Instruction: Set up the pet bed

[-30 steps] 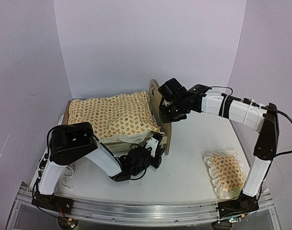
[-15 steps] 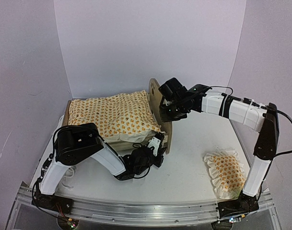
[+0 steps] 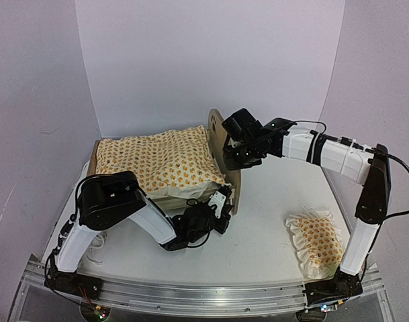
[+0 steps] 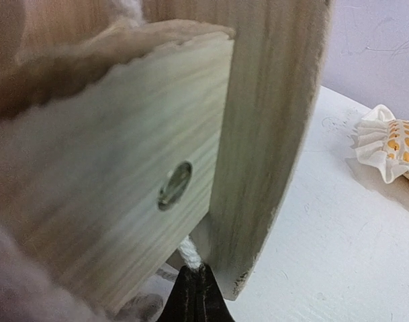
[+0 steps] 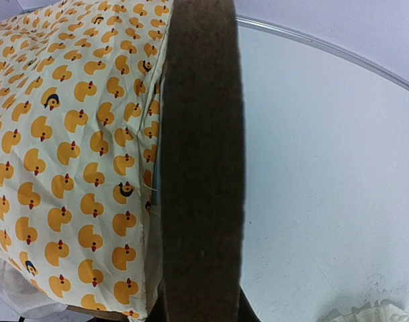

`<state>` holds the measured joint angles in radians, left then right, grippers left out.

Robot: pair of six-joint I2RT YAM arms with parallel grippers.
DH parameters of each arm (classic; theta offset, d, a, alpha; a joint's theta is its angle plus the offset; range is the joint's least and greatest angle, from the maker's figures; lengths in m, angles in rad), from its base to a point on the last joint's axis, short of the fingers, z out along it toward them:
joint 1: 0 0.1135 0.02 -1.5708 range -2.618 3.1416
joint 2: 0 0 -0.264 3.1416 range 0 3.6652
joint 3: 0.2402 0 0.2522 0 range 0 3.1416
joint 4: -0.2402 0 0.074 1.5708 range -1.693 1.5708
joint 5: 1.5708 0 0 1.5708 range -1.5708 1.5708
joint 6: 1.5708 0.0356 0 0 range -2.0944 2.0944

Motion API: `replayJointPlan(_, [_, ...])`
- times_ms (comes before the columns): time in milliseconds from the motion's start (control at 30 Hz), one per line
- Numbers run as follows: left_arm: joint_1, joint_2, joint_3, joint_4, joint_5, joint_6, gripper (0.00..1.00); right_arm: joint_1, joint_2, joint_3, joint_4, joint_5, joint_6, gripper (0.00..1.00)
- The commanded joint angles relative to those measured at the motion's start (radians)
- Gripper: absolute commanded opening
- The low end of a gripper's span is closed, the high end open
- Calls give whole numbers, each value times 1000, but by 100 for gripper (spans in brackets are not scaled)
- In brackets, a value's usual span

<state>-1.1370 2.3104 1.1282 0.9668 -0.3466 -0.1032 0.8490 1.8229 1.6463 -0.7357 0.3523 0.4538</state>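
Observation:
The pet bed [image 3: 219, 134] stands at the table's left-centre, its light-wood end board [image 4: 271, 121] upright on the right. An orange duck-patterned quilt [image 3: 157, 161] lies over it. My right gripper [image 3: 236, 159] is shut on the end board's top edge, which fills the gap between its fingers [image 5: 199, 201]. My left gripper [image 3: 222, 199] sits low at the bed's front right corner. Its jaws [image 4: 194, 274] are shut, pinching a white strand [image 4: 189, 253] that comes out from under the side rail [image 4: 123, 201] next to the end board.
A small ruffled pillow [image 3: 316, 243] in the same duck print lies on the white table at the front right, also in the left wrist view [image 4: 391, 144]. A loose white cord [image 3: 91, 253] lies by the left arm's base. Pale walls enclose the table.
My left gripper has closed at the bed's front corner, and its arm has shifted slightly right. The right gripper still holds the end board in the same place.

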Motion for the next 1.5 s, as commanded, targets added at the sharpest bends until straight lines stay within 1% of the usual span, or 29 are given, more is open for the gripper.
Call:
replayJointPlan(0, [42,-118,-64,23,40,2,0,56,-138,72,213,-52,52,0])
replayJointPlan(100, [-1,-207,-148,15,26,12,0,56,-130,56,246,-6,35,0])
replayJointPlan(167, [-21,-267,-207,10,20,-14,0,56,-123,42,268,18,18,0])
replayJointPlan(233, [-36,-312,-251,4,48,-50,0,55,-113,19,297,45,-7,0])
replayJointPlan(433, [-80,-380,-313,-25,132,-119,0,51,-62,-28,328,75,-49,0])
replayJointPlan(567, [-88,-410,-328,-59,157,-141,0,51,-60,-34,329,63,-20,0])
replayJointPlan(600, [-89,-405,-325,-65,145,-148,3,51,-72,-32,329,48,-7,0])
replayJointPlan(733, [-80,-318,-275,-66,104,-133,28,51,-116,-5,326,-46,47,0])
replayJointPlan(800, [-57,-276,-240,-66,89,-144,36,51,-131,5,321,-73,58,0])
replayJointPlan(833, [-45,-259,-226,-64,72,-158,38,53,-137,5,319,-77,60,0])
replayJointPlan(900, [-25,-232,-199,-65,51,-163,39,52,-143,3,316,-72,60,0])
replayJointPlan(1100, [-8,-189,-134,-66,-1,-108,39,53,-135,6,312,-88,62,0])
replayJointPlan(1200, [7,-169,-118,-65,32,-115,38,52,-131,10,311,-93,57,0])
replayJointPlan(1467, [16,-94,-71,-77,58,-133,35,53,-131,21,311,-89,55,0])
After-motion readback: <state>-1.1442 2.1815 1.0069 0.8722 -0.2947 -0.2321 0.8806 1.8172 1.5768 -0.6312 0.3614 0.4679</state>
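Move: The white rope hangs by the bed's near right corner, right at the left hand's shut fingertips, about 1 cm ahead. The end board's front foot stands about 3 cm ahead of that hand and 4 to its right, 2 cm lower; the front rail's end is some 3 cm ahead, 2 left and 3 above. From the right hand, on the end board's top edge, the rope lies roughly 9 cm back, 2 left and 15 below. The rope at the bed corner is tugged by the left hand, its fingers already shut: it draws back about 9 cm, a little left, and climbs nearly 6. There the fingers open partway, and the hand comes forward again some 7 cm and down towards the rope, fingers tipped slightly lower, ending open beside it. The right hand keeps its grip on the end board, easing 1.5 cm left and 1 cm down. ##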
